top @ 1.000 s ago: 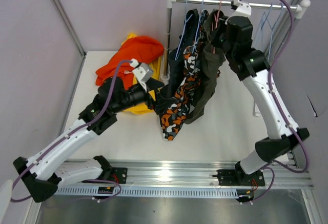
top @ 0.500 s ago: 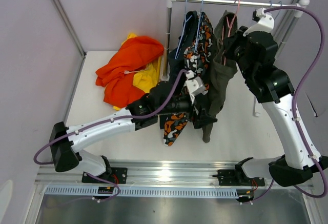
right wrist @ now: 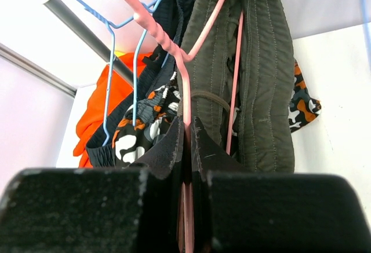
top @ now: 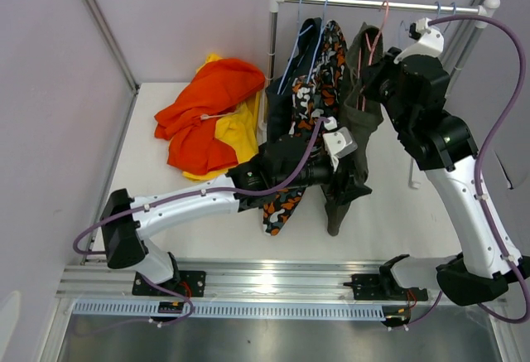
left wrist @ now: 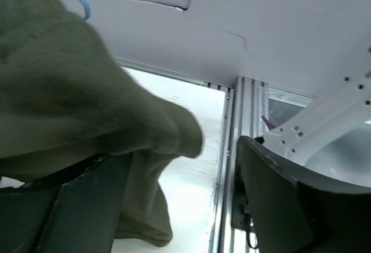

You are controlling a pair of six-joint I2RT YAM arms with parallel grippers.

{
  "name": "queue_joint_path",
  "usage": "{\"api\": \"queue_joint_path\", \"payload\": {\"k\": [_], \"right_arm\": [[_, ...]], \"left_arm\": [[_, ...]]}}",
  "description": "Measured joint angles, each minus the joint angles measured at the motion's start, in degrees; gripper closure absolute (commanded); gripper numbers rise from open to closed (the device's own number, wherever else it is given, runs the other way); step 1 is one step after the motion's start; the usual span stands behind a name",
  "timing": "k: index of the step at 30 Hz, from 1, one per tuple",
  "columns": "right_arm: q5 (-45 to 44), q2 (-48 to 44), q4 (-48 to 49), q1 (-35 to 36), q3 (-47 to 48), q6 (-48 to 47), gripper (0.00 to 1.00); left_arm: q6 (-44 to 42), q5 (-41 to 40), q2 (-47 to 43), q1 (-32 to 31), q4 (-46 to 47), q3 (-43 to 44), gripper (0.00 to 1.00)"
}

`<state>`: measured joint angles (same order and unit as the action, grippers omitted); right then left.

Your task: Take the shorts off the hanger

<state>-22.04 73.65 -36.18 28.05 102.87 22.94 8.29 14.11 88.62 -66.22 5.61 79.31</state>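
The dark olive-grey shorts (top: 361, 126) hang from a pink hanger (top: 374, 35) on the rail (top: 348, 1). My right gripper (top: 374, 68) is shut on that hanger's wire (right wrist: 184, 91), with the olive waistband (right wrist: 261, 79) just beyond the gripper (right wrist: 188, 123). My left gripper (top: 352, 184) is open at the lower leg of the olive shorts; the fabric (left wrist: 87, 108) drapes over its left finger (left wrist: 64, 206), and the gripper (left wrist: 179, 154) has nothing clamped. The camouflage shorts (top: 319, 89) and navy-black shorts (top: 281, 105) hang on blue hangers (right wrist: 110, 73). The orange-red shorts (top: 207, 105) and yellow shorts (top: 240, 126) lie on the table.
The rack's upright post (top: 273, 55) stands behind the hanging clothes. Empty blue hangers (top: 437, 16) hang at the rail's right end. A metal rail (top: 265, 277) runs along the table's near edge. Grey walls close in the left and back.
My left arm has swung from the lower camouflage shorts across to the lower olive shorts. My right gripper slid the pink hanger with the olive shorts to the right along the rail.
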Motion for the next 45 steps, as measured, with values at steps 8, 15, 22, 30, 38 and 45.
{"api": "queue_joint_path", "payload": {"k": [8, 15, 22, 30, 38, 45], "right_arm": [[0.0, -1.9, -0.7, 0.0, 0.0, 1.0, 1.0], [0.0, -2.1, -1.0, 0.0, 0.0, 1.1, 1.0], [-1.2, 0.7, -4.2, -0.1, 4.8, 0.7, 1.0], [-0.8, 5.4, -9.9, -1.9, 14.0, 0.4, 1.0], [0.5, 4.7, -13.3, -1.8, 13.8, 2.1, 1.0], [0.5, -1.4, -15.9, -0.1, 11.0, 6.0, 1.0]], "left_arm": [[-1.6, -5.3, 2.4, 0.0, 0.2, 1.0, 0.98], [-2.3, -7.6, 2.4, -0.3, 0.2, 1.2, 1.0], [-2.3, -12.2, -2.8, -5.3, 3.4, -7.3, 1.0], [0.4, -16.4, -9.0, -18.0, 9.8, -23.1, 1.0], [1.7, -21.1, -5.4, -18.0, 7.0, -22.9, 1.0], [2.0, -27.8, 7.0, -8.9, -6.6, 2.7, 1.0]]}}
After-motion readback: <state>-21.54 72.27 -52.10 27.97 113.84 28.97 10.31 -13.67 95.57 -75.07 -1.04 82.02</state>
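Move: The olive shorts' middle lies about 10 cm ahead of the left hand, level sideways and 3 cm higher, with a low fold already between its fingers. The camo shorts hang 11 cm ahead of that hand and 10 cm to its left, 2 cm up. From the right hand, which holds the pink hanger, the olive shorts' middle is 4 cm back, 2 cm left and 11 cm below; the camo shorts are 2 cm back, 11 cm left and 12 cm below. The olive shorts' low fold is pinched as the left fingers shut while easing forward; that hand then tugs it some 14 cm back and 11 cm down, away from the pink hanger. Next it swings forward and up again, turning about 20 degrees counter-clockwise and keeping its pinch. The right hand keeps its grip on the hanger, rises slightly and finally draws back about 4 cm. ##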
